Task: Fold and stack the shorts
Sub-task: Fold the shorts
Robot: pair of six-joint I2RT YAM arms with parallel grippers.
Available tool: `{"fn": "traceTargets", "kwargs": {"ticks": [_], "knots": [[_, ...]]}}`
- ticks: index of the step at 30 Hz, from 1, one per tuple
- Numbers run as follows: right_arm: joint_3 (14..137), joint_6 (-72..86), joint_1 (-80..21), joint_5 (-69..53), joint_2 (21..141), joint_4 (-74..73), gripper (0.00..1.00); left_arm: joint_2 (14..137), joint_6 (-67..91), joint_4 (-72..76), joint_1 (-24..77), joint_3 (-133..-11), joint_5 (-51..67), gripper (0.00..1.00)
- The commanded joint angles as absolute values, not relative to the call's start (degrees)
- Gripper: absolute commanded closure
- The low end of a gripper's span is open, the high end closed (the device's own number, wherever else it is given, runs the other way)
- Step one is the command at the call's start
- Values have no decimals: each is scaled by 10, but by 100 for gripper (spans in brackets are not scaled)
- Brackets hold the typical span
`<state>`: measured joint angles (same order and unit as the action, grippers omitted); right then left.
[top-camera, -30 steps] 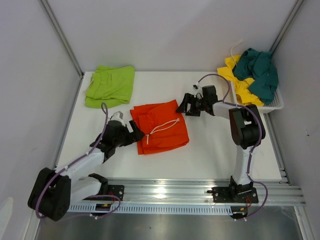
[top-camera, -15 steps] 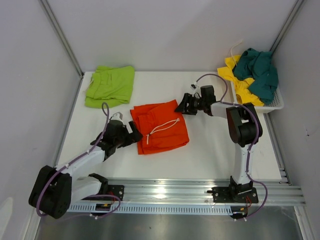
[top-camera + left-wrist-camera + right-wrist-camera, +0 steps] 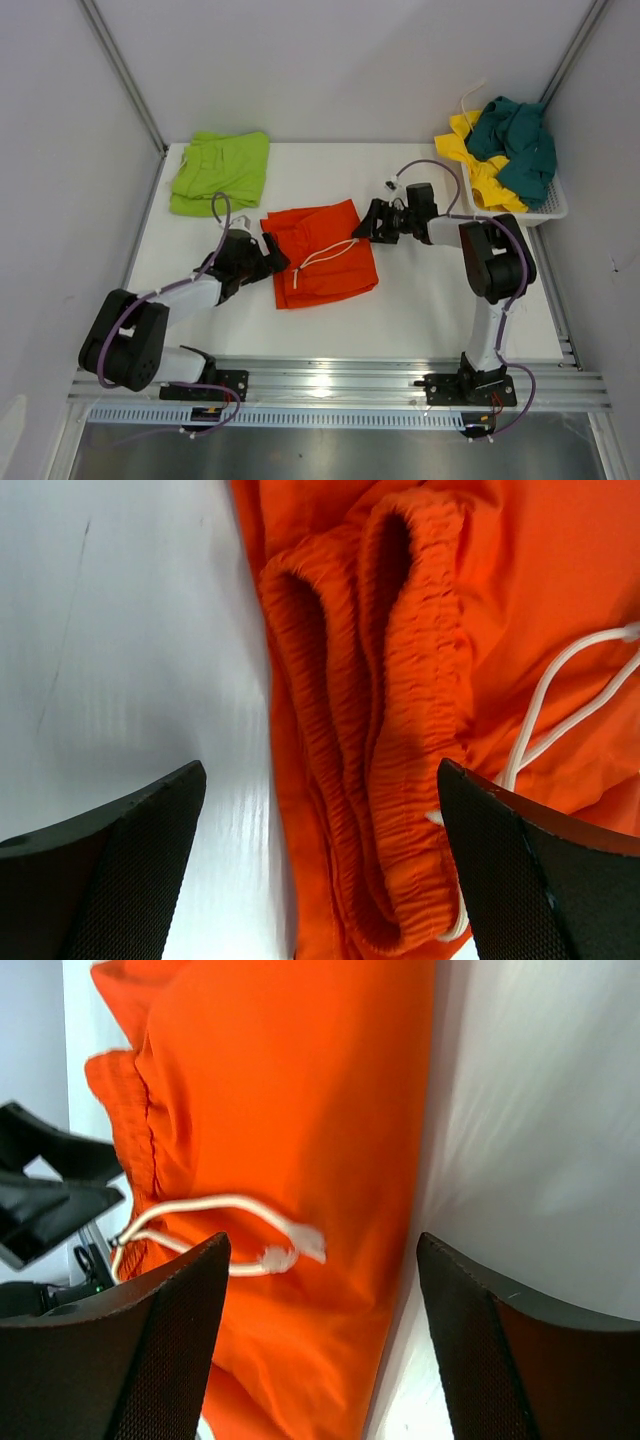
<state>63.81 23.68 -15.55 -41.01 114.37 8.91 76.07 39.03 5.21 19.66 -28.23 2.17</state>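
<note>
The orange shorts (image 3: 322,255) lie flat in the middle of the table, their white drawstring (image 3: 330,252) looped on top. My left gripper (image 3: 272,258) is open at their left edge. In the left wrist view its jaws (image 3: 320,810) straddle the bunched elastic waistband (image 3: 400,730). My right gripper (image 3: 368,222) is open at the upper right corner of the shorts, and its jaws (image 3: 322,1250) span the orange cloth edge (image 3: 290,1090) and drawstring ends (image 3: 290,1240). A lime green pair (image 3: 220,170) lies folded at the back left.
A white mesh basket (image 3: 548,210) at the back right holds yellow shorts (image 3: 480,165) and dark teal shorts (image 3: 520,145) in a heap. Grey walls close in the table on both sides and at the back.
My left gripper has pushed forward onto the waistband edge of the orange shorts. My right gripper has come slightly nearer at the right corner. The shorts have not moved.
</note>
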Motion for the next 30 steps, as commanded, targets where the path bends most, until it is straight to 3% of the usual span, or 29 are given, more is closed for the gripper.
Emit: {"fn": "traceTargets", "kwargs": {"ticks": [1, 14, 17, 27, 29, 30], "knots": [[602, 230, -156, -415, 1111, 91, 23, 786, 383, 122, 188, -303, 43, 1], [543, 253, -166, -432, 1072, 118, 27, 930, 453, 294, 182, -263, 132, 1], [545, 253, -169, -432, 1071, 114, 33, 944, 456, 317, 182, -257, 134, 7], [538, 257, -170, -429, 1079, 118, 42, 961, 441, 331, 182, -254, 129, 35], [538, 258, -170, -430, 1080, 120, 49, 967, 443, 336, 182, -254, 134, 42], [539, 260, -171, -430, 1081, 120, 57, 968, 442, 336, 182, -257, 133, 49]]}}
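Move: From the left gripper, the near-left part of the orange shorts' bunched waistband lies about 5 cm ahead, 4 cm to the right and 2 cm lower. The green folded shorts are some 27 cm ahead and 14 cm to the left. From the right gripper, the side fold to pinch is about 5 cm straight back and 2 cm lower; the drawstring knot is roughly 4 cm back and 3 cm to the left. Bring the left gripper forward and right, about 5 cm forward and 4 cm right, rolling it some 15 degrees so its left side dips, until the open fingers straddle the waistband. Draw the right gripper back along the side fold by about 5 cm. Then hold both nearly in place, sinking slightly, and close each partway around the cloth, without shutting fully. ##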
